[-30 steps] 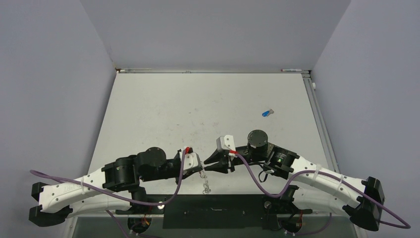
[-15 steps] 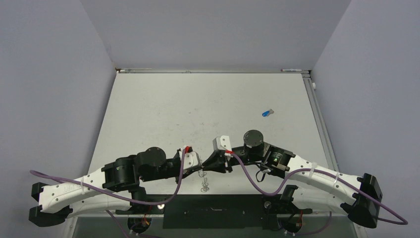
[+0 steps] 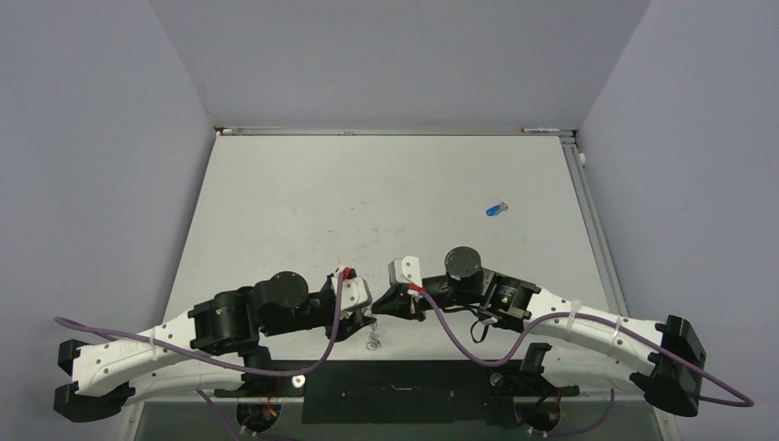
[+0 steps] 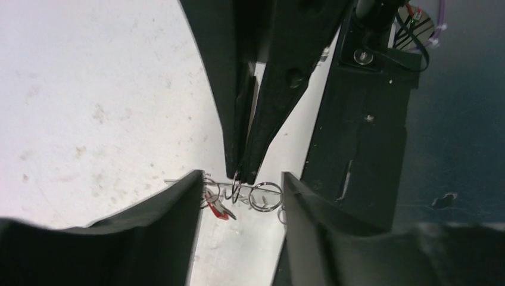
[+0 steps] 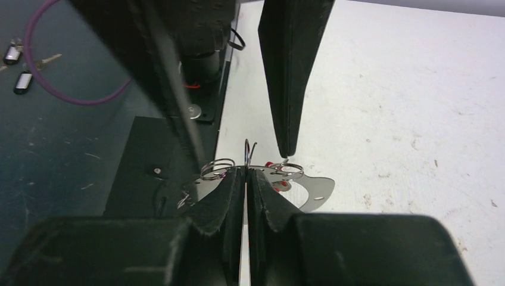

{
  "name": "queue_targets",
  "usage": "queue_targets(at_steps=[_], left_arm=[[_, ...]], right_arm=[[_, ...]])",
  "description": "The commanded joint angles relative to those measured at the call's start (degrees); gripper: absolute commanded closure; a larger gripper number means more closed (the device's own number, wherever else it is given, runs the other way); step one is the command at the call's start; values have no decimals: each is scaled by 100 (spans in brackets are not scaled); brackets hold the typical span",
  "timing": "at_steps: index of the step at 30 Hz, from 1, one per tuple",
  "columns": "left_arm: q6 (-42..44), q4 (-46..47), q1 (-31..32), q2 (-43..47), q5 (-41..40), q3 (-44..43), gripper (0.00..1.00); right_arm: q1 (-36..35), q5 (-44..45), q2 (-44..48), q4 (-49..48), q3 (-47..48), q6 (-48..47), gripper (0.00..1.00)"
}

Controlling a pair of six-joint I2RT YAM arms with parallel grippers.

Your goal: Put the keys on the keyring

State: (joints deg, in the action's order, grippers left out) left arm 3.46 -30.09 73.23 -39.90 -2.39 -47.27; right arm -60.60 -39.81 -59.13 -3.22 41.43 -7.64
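Note:
The keyring [image 4: 265, 196] is a flat metal plate with small silvery loops, hanging level just above the table's near edge [image 3: 373, 342]. The red key [image 4: 219, 210] dangles from it near my left finger. My left gripper [image 4: 242, 176] is open, its fingers [image 4: 161, 226] standing either side of the plate. My right gripper [image 5: 246, 171] reaches in opposite and is shut on one upright loop [image 5: 248, 154] of the keyring [image 5: 217, 168]. In the top view both grippers meet tip to tip, left [image 3: 364, 312] and right [image 3: 378, 307]. The blue key [image 3: 496, 209] lies alone, far right on the table.
A dark base plate [image 3: 395, 390] runs along the near edge under both grippers. Purple cables [image 3: 459, 331] loop off each wrist. Grey walls close in the white table [image 3: 303, 202] on three sides. Small dark objects [image 5: 22, 80] lie on the floor beyond the plate.
My right gripper has slid left and shut on a loop of the keyring. My left gripper has opened from shut. The keyring has shifted slightly left.

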Motion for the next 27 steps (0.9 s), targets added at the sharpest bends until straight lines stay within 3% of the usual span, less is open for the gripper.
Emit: queue_targets(at_steps=[1, 4, 8, 16, 27], left_arm=[[-156, 599, 7, 83, 59, -160, 37], [-224, 619, 3, 203, -89, -143, 16], [-308, 703, -2, 427, -293, -122, 3], [-311, 906, -44, 850, -871, -48, 4], [-311, 1057, -174, 1150, -1053, 42, 4]], right_arm=[[-188, 760, 105, -1031, -378, -413, 95], [-222, 990, 294, -1490, -699, -565, 95], [-245, 1095, 504, -1812, -924, -744, 95], [-959, 2454, 937, -2692, -1713, -2197, 95], [-2274, 4683, 529, -4462, -2364, -4390, 95]])
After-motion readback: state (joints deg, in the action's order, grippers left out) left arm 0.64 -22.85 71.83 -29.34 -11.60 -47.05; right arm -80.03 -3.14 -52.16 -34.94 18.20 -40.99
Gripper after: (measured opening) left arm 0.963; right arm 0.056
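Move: The wire ring in the right fingertips is right in front of the left hand's part-open fingers, about 1 cm to that hand's right and 1 cm below it; the keyring plate's middle is some 4 cm below that hand and 1 cm right, the red key about 3 cm ahead, 1 cm right and 5 cm down. From the right hand, the wire ring is about 1 cm to its left at the tips; the plate's middle is roughly 4 cm below and 1 cm left. The right hand keeps its pinch on the wire ring, bearing the keyring plate, dips 3–4 cm and comes partly back up while going about 1 cm forward, then rolls some 40 degrees with its forward side rising. The left hand, already partly open, spreads its fingers wide and withdraws about 8 cm, mostly up, then also left and forward, tilting its fingers up towards level. ##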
